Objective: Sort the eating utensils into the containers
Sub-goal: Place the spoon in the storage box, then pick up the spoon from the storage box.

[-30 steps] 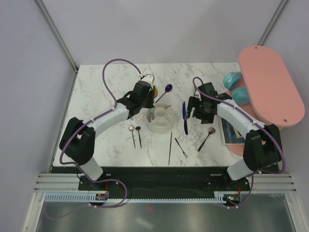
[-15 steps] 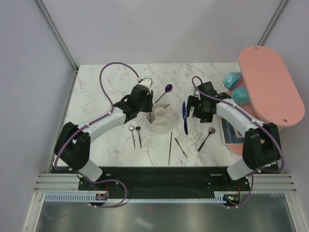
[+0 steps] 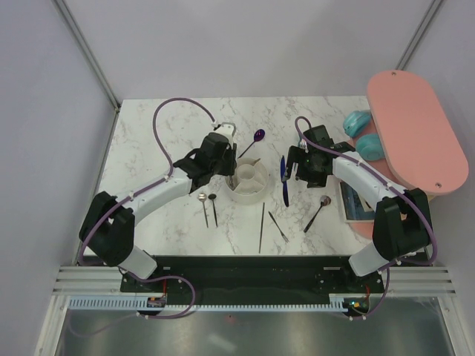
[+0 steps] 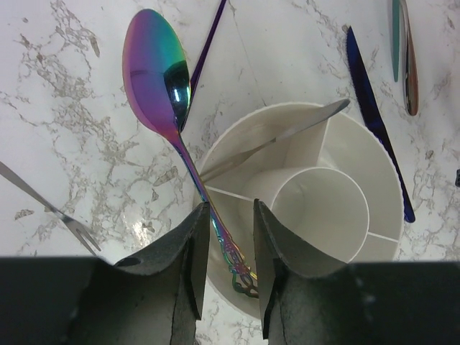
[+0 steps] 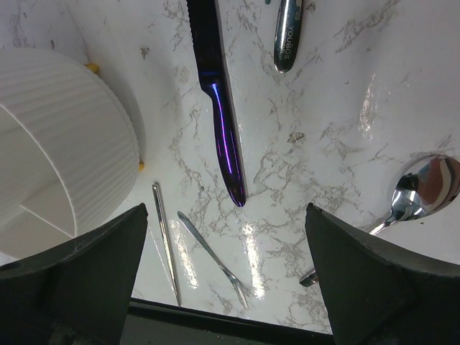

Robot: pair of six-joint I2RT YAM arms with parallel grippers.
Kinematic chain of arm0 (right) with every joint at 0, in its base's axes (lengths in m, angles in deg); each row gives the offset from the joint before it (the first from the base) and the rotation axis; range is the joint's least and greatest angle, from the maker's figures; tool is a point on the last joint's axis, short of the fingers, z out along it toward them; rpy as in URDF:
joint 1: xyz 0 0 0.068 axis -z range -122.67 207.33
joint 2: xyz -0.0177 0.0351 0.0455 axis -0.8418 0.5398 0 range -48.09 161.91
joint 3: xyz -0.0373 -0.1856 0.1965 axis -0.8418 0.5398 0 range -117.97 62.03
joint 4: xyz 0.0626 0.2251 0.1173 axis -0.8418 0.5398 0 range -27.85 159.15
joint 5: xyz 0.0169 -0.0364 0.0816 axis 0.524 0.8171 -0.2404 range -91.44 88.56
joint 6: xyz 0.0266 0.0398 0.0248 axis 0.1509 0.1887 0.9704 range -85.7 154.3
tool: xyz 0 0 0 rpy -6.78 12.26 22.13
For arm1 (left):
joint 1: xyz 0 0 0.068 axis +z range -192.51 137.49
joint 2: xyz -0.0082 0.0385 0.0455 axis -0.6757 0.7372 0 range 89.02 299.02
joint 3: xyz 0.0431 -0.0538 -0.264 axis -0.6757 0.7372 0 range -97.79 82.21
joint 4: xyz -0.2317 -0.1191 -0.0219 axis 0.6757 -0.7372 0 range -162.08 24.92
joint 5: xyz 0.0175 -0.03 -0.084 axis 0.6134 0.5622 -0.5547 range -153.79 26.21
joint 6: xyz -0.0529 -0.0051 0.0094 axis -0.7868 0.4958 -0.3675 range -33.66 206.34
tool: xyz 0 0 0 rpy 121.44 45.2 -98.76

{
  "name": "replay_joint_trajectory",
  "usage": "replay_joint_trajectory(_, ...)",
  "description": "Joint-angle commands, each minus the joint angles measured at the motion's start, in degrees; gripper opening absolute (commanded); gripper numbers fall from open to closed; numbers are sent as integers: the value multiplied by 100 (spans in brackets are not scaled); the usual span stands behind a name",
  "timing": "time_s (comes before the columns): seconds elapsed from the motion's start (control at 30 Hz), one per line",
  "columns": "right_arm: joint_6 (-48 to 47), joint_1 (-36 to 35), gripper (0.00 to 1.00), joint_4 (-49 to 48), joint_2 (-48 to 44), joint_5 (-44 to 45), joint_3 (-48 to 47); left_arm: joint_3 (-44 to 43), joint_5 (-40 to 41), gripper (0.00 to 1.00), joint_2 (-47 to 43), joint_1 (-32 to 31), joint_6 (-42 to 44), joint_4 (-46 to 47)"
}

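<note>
In the left wrist view a rainbow-coloured spoon (image 4: 154, 68) stands tilted, its handle running down between my left gripper's (image 4: 230, 266) fingers into a ring section of the white container (image 4: 359, 180). The jaws stand apart, wider than the handle. A silver knife (image 4: 273, 140) leans in a neighbouring section. From above, the left gripper (image 3: 225, 152) hangs over the container's (image 3: 247, 180) left rim. My right gripper (image 5: 226, 266) is wide open and empty above the marble, just right of the container (image 5: 57, 136), with a blue knife (image 5: 219, 108) ahead of it.
On the table lie a purple spoon (image 3: 256, 137), two small spoons (image 3: 208, 208), a stick (image 3: 262, 226), a small fork (image 3: 278, 226) and a silver spoon (image 3: 320, 208). A pink oval board (image 3: 415, 133) and teal objects (image 3: 364, 133) fill the right side.
My left gripper has opened and let go of the rainbow spoon, which now rests in the container. The left arm shifted slightly; the right arm barely moved.
</note>
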Motion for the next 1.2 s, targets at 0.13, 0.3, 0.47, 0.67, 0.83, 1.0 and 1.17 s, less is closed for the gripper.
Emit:
replay_joint_trajectory(0.13, 56, 22, 98, -150, -178, -41, 59, 105, 96, 37, -78, -36, -131, -75)
replay_joint_trajectory(0.3, 64, 31, 98, -141, -222, -32, 111, 0, 333, 37, 36, -36, -26, -74)
replay_joint_trajectory(0.47, 30, 31, 98, -132, -231, -6, 138, -255, 448, 38, 300, -36, 62, -74)
replay_joint_trajectory(0.67, -14, 22, 98, -44, -292, 3, 147, -545, 659, 38, 660, 8, 106, -48)
replay_joint_trajectory(0.83, -67, 31, 98, 26, -371, 64, 226, -861, 712, 38, 968, 113, 115, -74)
replay_joint_trajectory(1.0, -111, 39, 98, 70, -380, 73, 243, -924, 729, 38, 1082, 218, 124, -57)
replay_joint_trajectory(1.17, -155, 48, 98, 114, -345, 38, 235, -985, 703, 38, 1284, 289, 159, -13)
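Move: From the left gripper, the spoon's middle is about 4 cm ahead, 1 cm left and 2 cm lower; its handle stands in the storage box. The box's middle is some 3 cm back, 4 cm right and 8 cm below. Inside leans a silver handle, 2 cm ahead and 5 cm right; the purple spoon lies 8 cm ahead, 5 cm right on the table. From the right gripper the spoon is 5 cm ahead, 19 cm left. Ease the left gripper slightly back and down first, then send it forward about 5 cm along the leaning spoon towards its bowl, sinking to some 3 cm lower overall. Roll the hand about 5 degrees, left side up, and swing it about as much counter-clockwise, keeping the fingers part-open so the spoon's neck comes between the tips; do not close. ##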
